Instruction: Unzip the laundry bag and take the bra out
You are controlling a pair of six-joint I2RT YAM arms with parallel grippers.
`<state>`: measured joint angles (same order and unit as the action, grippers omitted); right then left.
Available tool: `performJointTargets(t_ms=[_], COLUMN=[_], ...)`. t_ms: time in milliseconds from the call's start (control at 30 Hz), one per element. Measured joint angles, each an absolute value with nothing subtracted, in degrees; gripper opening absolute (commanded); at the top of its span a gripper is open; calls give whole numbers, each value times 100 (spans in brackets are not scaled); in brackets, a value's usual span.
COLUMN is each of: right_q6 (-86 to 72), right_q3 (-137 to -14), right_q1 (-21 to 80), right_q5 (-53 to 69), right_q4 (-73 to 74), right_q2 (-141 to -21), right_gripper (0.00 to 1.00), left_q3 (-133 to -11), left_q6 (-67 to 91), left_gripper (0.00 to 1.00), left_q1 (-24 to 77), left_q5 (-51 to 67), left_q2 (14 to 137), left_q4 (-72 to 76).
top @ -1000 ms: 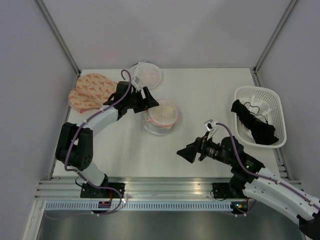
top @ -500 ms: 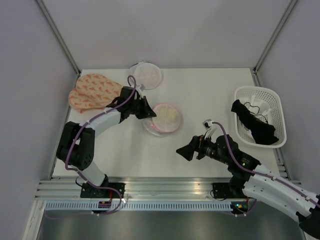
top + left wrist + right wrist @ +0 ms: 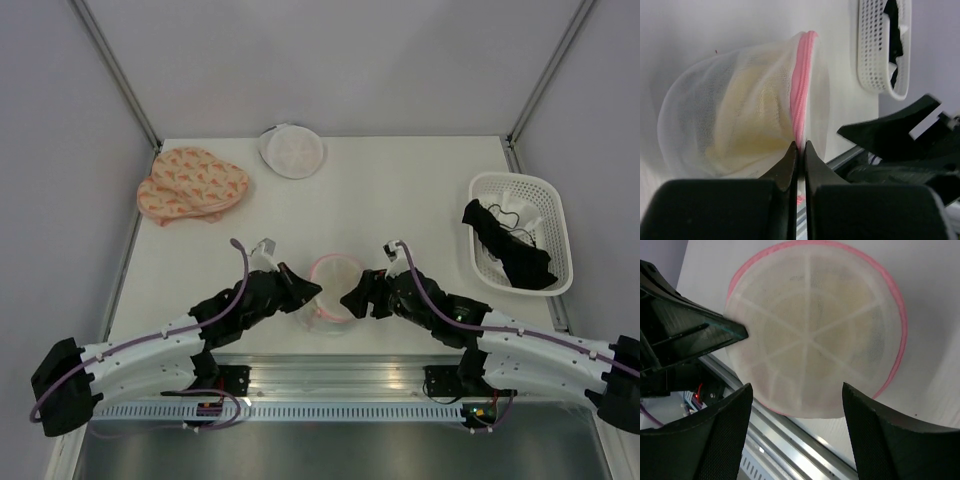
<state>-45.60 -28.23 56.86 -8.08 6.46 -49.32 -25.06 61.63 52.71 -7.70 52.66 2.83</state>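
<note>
A round white mesh laundry bag with a pink zipper band sits near the table's front edge; a pale yellow bra shows through its mesh. My left gripper is shut on the bag's pink zipper band at its left side. My right gripper is open just right of the bag. In the right wrist view the bag's round ribbed face lies between and beyond the spread fingers. The zipper looks closed.
A white basket holding dark clothes stands at the right edge. A pink patterned bra lies at the back left. A second round mesh bag lies at the back. The metal rail of the table's front edge is just below the bag.
My left gripper has dragged the laundry bag from the table's middle back to near the front edge. My right gripper has moved left, up to the bag's right side.
</note>
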Motion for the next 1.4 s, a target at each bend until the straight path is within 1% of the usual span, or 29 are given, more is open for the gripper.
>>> performJointTargets(t_ms=[67,133,300,467,700,800,900,1067,1200,1267,1367,1400], right_q6=[-4613,-4630,-4633,-4709,-4711,-4626,-4560,-4491,-4471,-4473,-4464,-4453], right_q3=[-2919,-3081,-3693,-3806,-3747,-3656,-3623,-3618,-3603,-3603,-3597,-3586], right_q1=[6088,6611,7483,7872,7883,7887,7891,7891,7891,7891,7891,7891], right_q5=[-1100,-1437,-1999,-2427,-2630,-2665,-2709,-2891,-3192,-3367,-3618,-3688], right_q4=[646,646,722,882,709,351,43,-296,-421,-427,-412,-401], right_q2=[-5118,-5356,-6064,-6117,-6141,-6224,-6333,-6512,-6549,-6547,-6519,-6493], right_gripper=[77,78,79,79,76,68,67,60,52,50,37,27], left_q3=[-2377,-2370,-2377,-2462,-2646,-2646,-2646,-2644,-2633,-2613,-2567,-2547], left_q6=[6748,7308,8399,8825,9061,9144,9249,9356,9391,9395,9395,9393], left_gripper=[2,2,2,2,2,2,2,2,2,2,2,2], left_q1=[5752,6058,6320,6351,6353,6351,6353,6353,6351,6351,6351,6351], left_q5=[-1568,-2270,-3365,-3887,-3852,-3691,-3542,-3264,-3100,-3070,-2974,-2952], left_q2=[4960,4917,5240,5218,4910,4757,4641,4427,4388,4386,4366,4346], left_q4=[154,30,-434,-705,-722,-718,-720,-716,-716,-716,-709,-703])
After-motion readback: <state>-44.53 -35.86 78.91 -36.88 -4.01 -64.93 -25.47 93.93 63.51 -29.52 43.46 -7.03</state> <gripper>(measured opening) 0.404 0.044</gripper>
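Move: The zip end with its pull lies about 7 cm left of the open right hand, 1 cm back and 1 cm lower; from the left hand, already pinching the laundry bag's edge, it is some 3 cm right, 5 cm back and 3 cm below. The bag's top panel centres about 5 cm ahead, 5 cm left and 4 cm below the right hand. Right hand swings about 7 cm left to the zip pull, half closing, while left lifts the pinched edge. ##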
